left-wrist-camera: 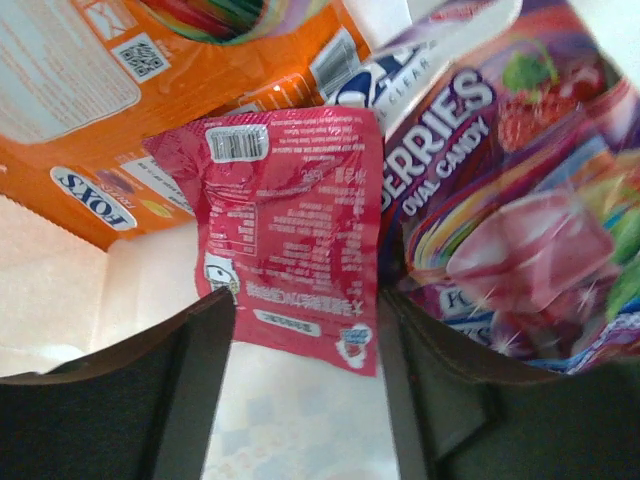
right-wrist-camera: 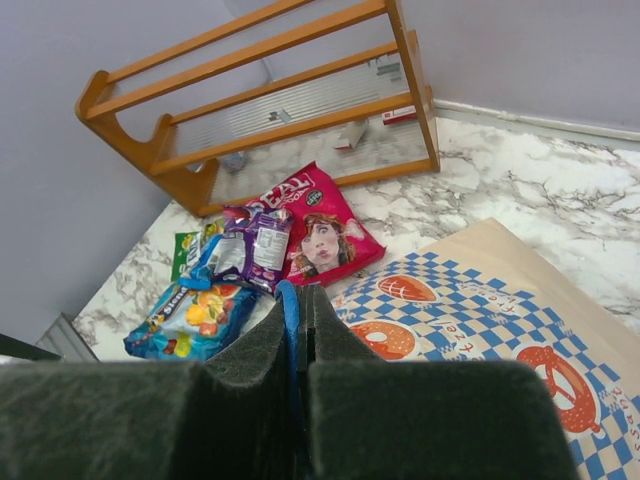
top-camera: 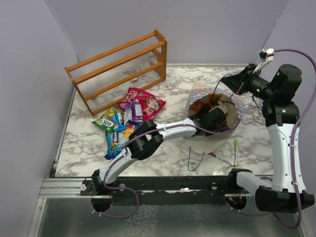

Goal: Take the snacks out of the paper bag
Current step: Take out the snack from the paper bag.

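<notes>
The paper bag stands open at the table's middle right. My left gripper reaches down into its mouth. In the left wrist view the left gripper is open, and the lower edge of a red snack packet lies between its fingertips, not pinched. An orange packet and a purple berry-candy packet lie beside it in the bag. My right gripper is shut on the bag's blue cord handle, holding it up at the bag's far rim. Several snacks lie piled on the table left of the bag.
A wooden rack stands at the back left by the wall. A green marker pen and a pink one lie in front of the bag near the table's front edge. A loose blue cord handle hangs off the bag's near side.
</notes>
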You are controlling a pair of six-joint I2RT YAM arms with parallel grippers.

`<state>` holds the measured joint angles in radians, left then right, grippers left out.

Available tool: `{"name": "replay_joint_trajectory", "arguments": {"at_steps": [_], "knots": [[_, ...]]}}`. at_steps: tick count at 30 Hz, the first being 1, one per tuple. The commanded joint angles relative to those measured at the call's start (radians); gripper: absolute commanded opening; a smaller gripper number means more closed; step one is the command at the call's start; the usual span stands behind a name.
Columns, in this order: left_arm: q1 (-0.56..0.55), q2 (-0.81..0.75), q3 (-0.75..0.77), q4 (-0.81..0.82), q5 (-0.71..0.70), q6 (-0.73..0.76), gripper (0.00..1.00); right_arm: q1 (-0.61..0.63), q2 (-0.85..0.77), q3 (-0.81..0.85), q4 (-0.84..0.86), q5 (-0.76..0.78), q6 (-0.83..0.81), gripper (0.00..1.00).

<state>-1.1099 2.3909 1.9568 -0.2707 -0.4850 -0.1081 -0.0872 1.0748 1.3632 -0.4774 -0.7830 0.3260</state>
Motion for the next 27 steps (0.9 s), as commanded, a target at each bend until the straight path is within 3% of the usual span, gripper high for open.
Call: {"name": "replay_joint_trajectory", "arguments": {"at_steps": [1, 7, 10, 20, 27], "knots": [[0.005, 0.069, 0.057, 0.012, -0.139, 0.116, 0.53, -0.003, -0.005, 0.036, 0.016, -0.031, 0.008, 0.01], [0.015, 0.042, 0.05, 0.033, -0.168, 0.223, 0.09, -0.003, -0.009, 0.033, 0.016, -0.03, 0.01, 0.01], [0.013, 0.003, 0.031, 0.041, -0.187, 0.249, 0.0, -0.003, -0.009, 0.031, 0.02, -0.031, 0.014, 0.01], [-0.06, -0.239, -0.184, 0.063, -0.192, 0.299, 0.0, -0.003, -0.009, 0.025, 0.018, -0.021, 0.005, 0.01], [-0.123, -0.45, -0.348, 0.009, -0.147, 0.188, 0.0, -0.003, -0.007, 0.026, 0.015, -0.015, 0.0, 0.01]]}}
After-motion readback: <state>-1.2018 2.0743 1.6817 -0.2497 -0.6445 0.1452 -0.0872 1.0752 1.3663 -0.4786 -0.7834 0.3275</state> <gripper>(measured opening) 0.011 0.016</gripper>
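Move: Inside the paper bag, the small pink packet lies just beyond the left hand's open fingertips, its middle about 5 cm ahead, neither left nor right, and 3 cm lower. The orange packet is some 10 cm ahead of that hand and 3 cm left, the berries packet roughly 3 cm ahead and 7 cm right, both about 2 cm lower. From the right hand, the pink packet is about 8 cm ahead, 2 cm left and 36 cm below. Easing about 2 cm forward, as much left and slightly down, the left fingers shut on the near edge of the small pink packet, then carry it up some 10 cm while drawing back about 7 cm and farther left, away from the orange and berries packets. Meanwhile the wrist rolls left side up and tips up, 10 to 15 degrees each. The right hand stays in place, keeping hold of the blue handle. ##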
